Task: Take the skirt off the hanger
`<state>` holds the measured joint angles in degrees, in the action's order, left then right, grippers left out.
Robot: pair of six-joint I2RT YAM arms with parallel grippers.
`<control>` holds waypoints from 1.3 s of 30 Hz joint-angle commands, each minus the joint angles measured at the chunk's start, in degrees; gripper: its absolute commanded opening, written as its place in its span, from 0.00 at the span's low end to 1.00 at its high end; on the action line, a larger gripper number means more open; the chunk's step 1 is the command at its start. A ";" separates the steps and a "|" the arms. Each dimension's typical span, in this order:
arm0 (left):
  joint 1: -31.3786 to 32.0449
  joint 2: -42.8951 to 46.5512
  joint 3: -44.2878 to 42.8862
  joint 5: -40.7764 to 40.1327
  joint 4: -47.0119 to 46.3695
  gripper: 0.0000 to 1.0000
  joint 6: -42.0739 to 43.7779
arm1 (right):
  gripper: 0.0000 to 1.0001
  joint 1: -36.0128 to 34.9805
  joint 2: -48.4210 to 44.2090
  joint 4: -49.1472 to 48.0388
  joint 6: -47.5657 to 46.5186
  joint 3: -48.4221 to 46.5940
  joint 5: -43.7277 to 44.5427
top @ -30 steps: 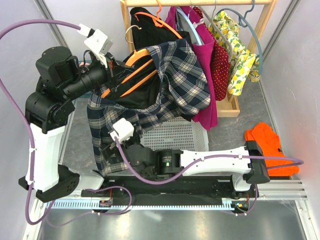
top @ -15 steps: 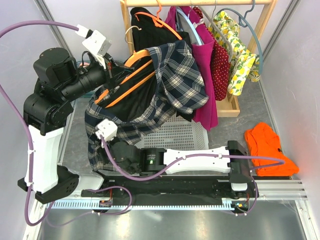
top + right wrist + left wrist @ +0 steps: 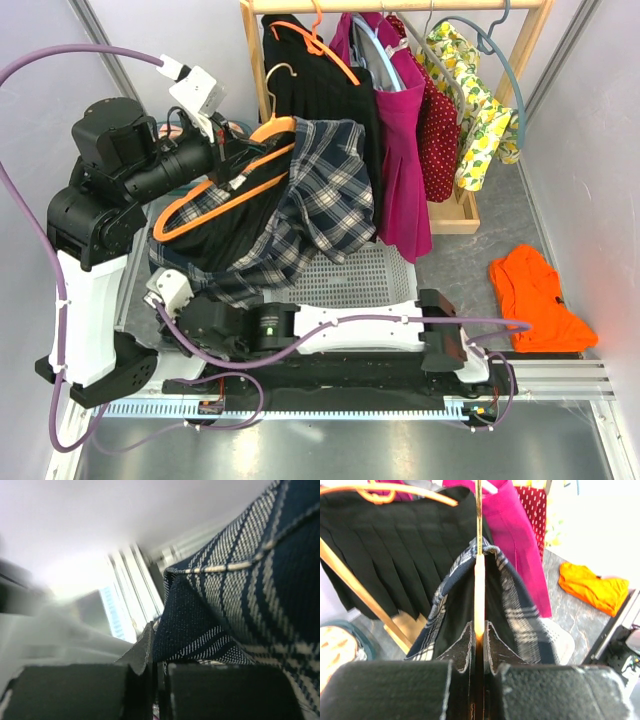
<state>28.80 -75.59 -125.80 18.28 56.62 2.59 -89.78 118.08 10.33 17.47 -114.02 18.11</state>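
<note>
The navy plaid skirt (image 3: 320, 200) hangs on an orange hanger (image 3: 215, 195) held up at the left, above the table. My left gripper (image 3: 228, 158) is shut on the hanger; in the left wrist view the hanger's edge (image 3: 479, 590) runs up from between the closed jaws, with the skirt (image 3: 517, 595) draped on both sides. My right gripper (image 3: 178, 305) reaches far left under the skirt and is shut on its lower hem; the plaid cloth (image 3: 240, 605) fills the right wrist view and is pinched between the jaws.
A wooden rack (image 3: 400, 8) at the back holds a black skirt (image 3: 310, 85), a magenta one (image 3: 405, 150), a red dotted one and a lemon-print one (image 3: 475, 110). A white perforated basket (image 3: 350, 275) sits mid-table. An orange garment (image 3: 535, 300) lies at the right.
My right gripper has swung further left with the hem. The skirt has slid down and left along the hanger, which now tilts lower at its left end.
</note>
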 commanded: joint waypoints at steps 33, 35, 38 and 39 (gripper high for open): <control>0.56 5.28 -10.51 -0.18 -11.53 0.02 1.36 | 0.98 14.54 -36.52 13.32 -4.82 21.47 24.97; 0.56 5.10 -13.59 0.17 -11.53 0.02 0.93 | 0.98 15.76 -36.26 12.18 -4.82 21.64 23.12; 0.56 5.89 -14.30 2.36 -11.45 0.02 -0.83 | 0.98 17.35 -35.64 9.54 -5.08 21.56 21.36; 0.56 6.16 -13.69 2.89 -11.44 0.02 -1.88 | 0.98 17.70 -35.12 8.75 -5.43 21.47 21.09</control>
<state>29.08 -72.29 -136.73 18.35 55.79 2.61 -73.56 84.16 24.16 12.14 -90.96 41.89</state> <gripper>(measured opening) 0.055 0.980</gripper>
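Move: The right hand is still pinching the plaid skirt's near, left edge. The skirt's bunched right part lies about 22 cm ahead of this hand, 30 cm to its right and 10 cm higher. From the left hand, which holds the orange hanger near its neck, that bunch is about 12 cm right, level ahead and 12 cm below. The black skirt on the rack is some 15 cm beyond the bunch; the magenta skirt about 13 cm to its right and 5 cm farther out. Down about 16 cm and rightward, the right hand drags the pinched plaid edge, lets go low down, then sweeps well over 30 cm up and farther right. It drops back about 14 cm while moving forward, turned nearly 40 degrees clockwise, fingers wide open towards the bunched cloth. The left hand, gripping the hanger, late on lifts it some 8 cm and draws it back, tipping up. ##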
